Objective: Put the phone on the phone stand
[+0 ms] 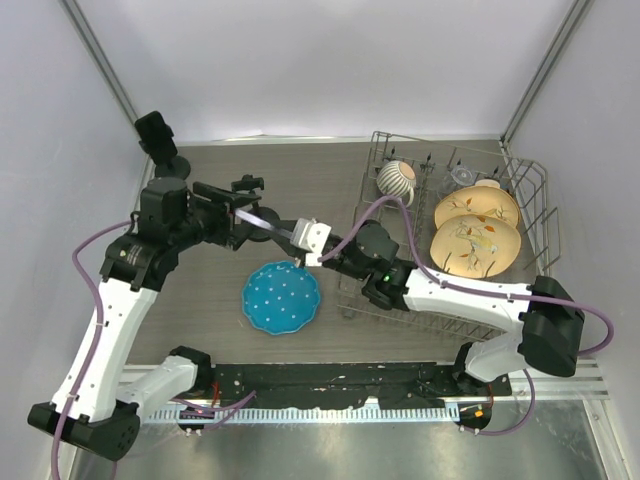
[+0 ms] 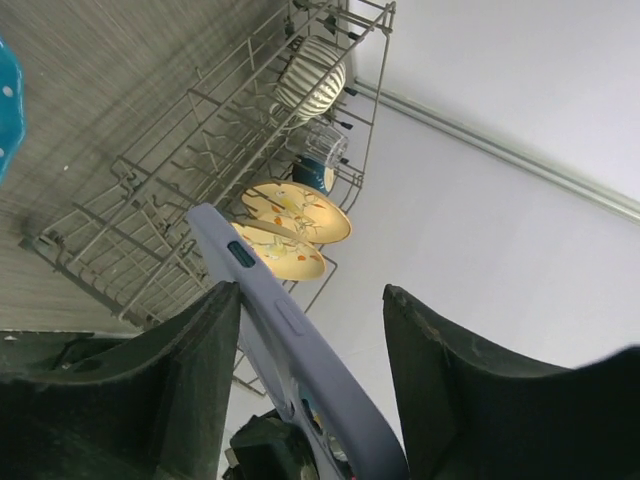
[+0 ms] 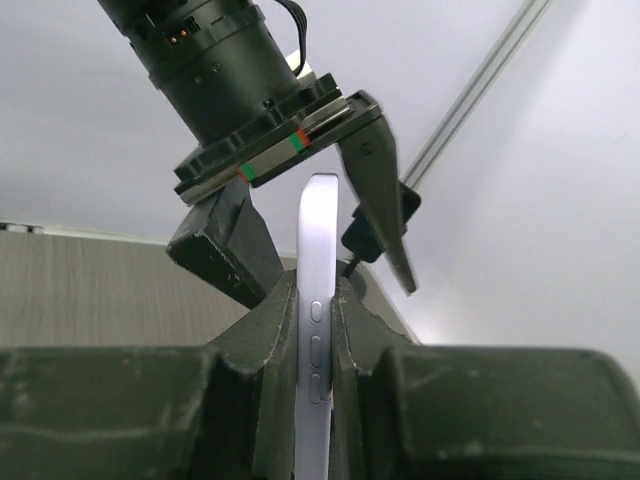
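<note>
The lilac-cased phone (image 1: 266, 223) hangs in the air between both arms, left of the table's middle. My right gripper (image 1: 301, 238) is shut on its near end; in the right wrist view both pads (image 3: 283, 315) press the phone's (image 3: 320, 250) flat faces. My left gripper (image 1: 238, 213) is open around the far end. In the left wrist view the phone (image 2: 290, 335) lies against the left finger (image 2: 190, 350), with a wide gap to the right one. The black phone stand (image 1: 157, 137) is left of the table's middle, below and just behind both grippers.
A blue dotted plate (image 1: 281, 297) lies on the table below the phone. A wire dish rack (image 1: 525, 185) on the right holds a striped cup (image 1: 397, 179), two yellow plates (image 1: 476, 243) and a glass. White walls close in the left, back and right.
</note>
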`<action>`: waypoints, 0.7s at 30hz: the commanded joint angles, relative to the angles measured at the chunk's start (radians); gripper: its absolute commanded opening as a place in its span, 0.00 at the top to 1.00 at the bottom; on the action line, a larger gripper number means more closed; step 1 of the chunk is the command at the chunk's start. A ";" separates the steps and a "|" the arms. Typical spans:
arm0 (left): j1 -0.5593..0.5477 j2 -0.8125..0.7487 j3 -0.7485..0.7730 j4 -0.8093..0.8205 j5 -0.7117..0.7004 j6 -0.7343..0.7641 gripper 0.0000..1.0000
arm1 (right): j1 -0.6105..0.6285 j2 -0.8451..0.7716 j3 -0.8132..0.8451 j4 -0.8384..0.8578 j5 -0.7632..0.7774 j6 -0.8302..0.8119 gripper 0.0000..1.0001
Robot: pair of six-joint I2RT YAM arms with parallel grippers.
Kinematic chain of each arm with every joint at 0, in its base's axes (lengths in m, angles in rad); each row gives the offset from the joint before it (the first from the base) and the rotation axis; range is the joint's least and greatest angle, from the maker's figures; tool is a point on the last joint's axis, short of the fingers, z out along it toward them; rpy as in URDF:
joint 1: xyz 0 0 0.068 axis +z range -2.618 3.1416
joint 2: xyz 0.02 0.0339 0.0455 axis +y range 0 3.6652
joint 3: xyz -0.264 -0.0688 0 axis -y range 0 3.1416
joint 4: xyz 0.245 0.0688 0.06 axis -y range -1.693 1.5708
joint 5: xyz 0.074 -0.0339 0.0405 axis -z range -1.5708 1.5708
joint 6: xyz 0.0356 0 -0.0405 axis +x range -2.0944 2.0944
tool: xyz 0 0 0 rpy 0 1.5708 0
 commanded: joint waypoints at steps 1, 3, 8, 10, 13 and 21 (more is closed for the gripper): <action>0.002 -0.028 -0.022 0.013 0.017 -0.041 0.43 | 0.045 -0.042 0.020 0.062 0.067 -0.155 0.99; 0.001 -0.033 -0.042 0.023 0.034 -0.053 0.46 | 0.063 -0.028 0.037 0.034 0.101 -0.224 0.99; -0.010 -0.041 -0.071 0.062 0.053 -0.040 0.66 | 0.123 0.031 0.082 -0.033 0.182 -0.340 0.99; -0.010 -0.041 -0.076 0.104 0.065 -0.009 0.85 | 0.149 0.064 0.096 -0.059 0.225 -0.393 0.99; -0.012 -0.047 -0.084 0.209 0.092 0.113 1.00 | 0.159 0.089 0.131 -0.087 0.270 -0.400 0.98; -0.009 -0.122 0.005 0.290 0.005 0.621 1.00 | 0.154 0.025 0.217 -0.419 0.201 -0.371 0.17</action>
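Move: The white phone, still pinched by the right hand, has its far end between the left hand's open fingers. Its middle lies about 3 cm right and 2 cm back of the left hand, at about its height. The phone stand is some 18 cm ahead, 1 cm left and 25 cm below; the blue plate lies about 32 cm below, 2 cm back and 4 cm right. From the right hand, the phone's middle is about 4 cm left and 2 cm ahead, roughly level. Sinking together by about 3 cm, the two hands make the handover: the left fingers close onto the phone's end while the right keeps its grip. Then the left rises back to its starting height, tipping its fingertips up some 15 degrees, as the right, turned about 20 degrees and shifted some 3 cm left, opens wide and lets go. ##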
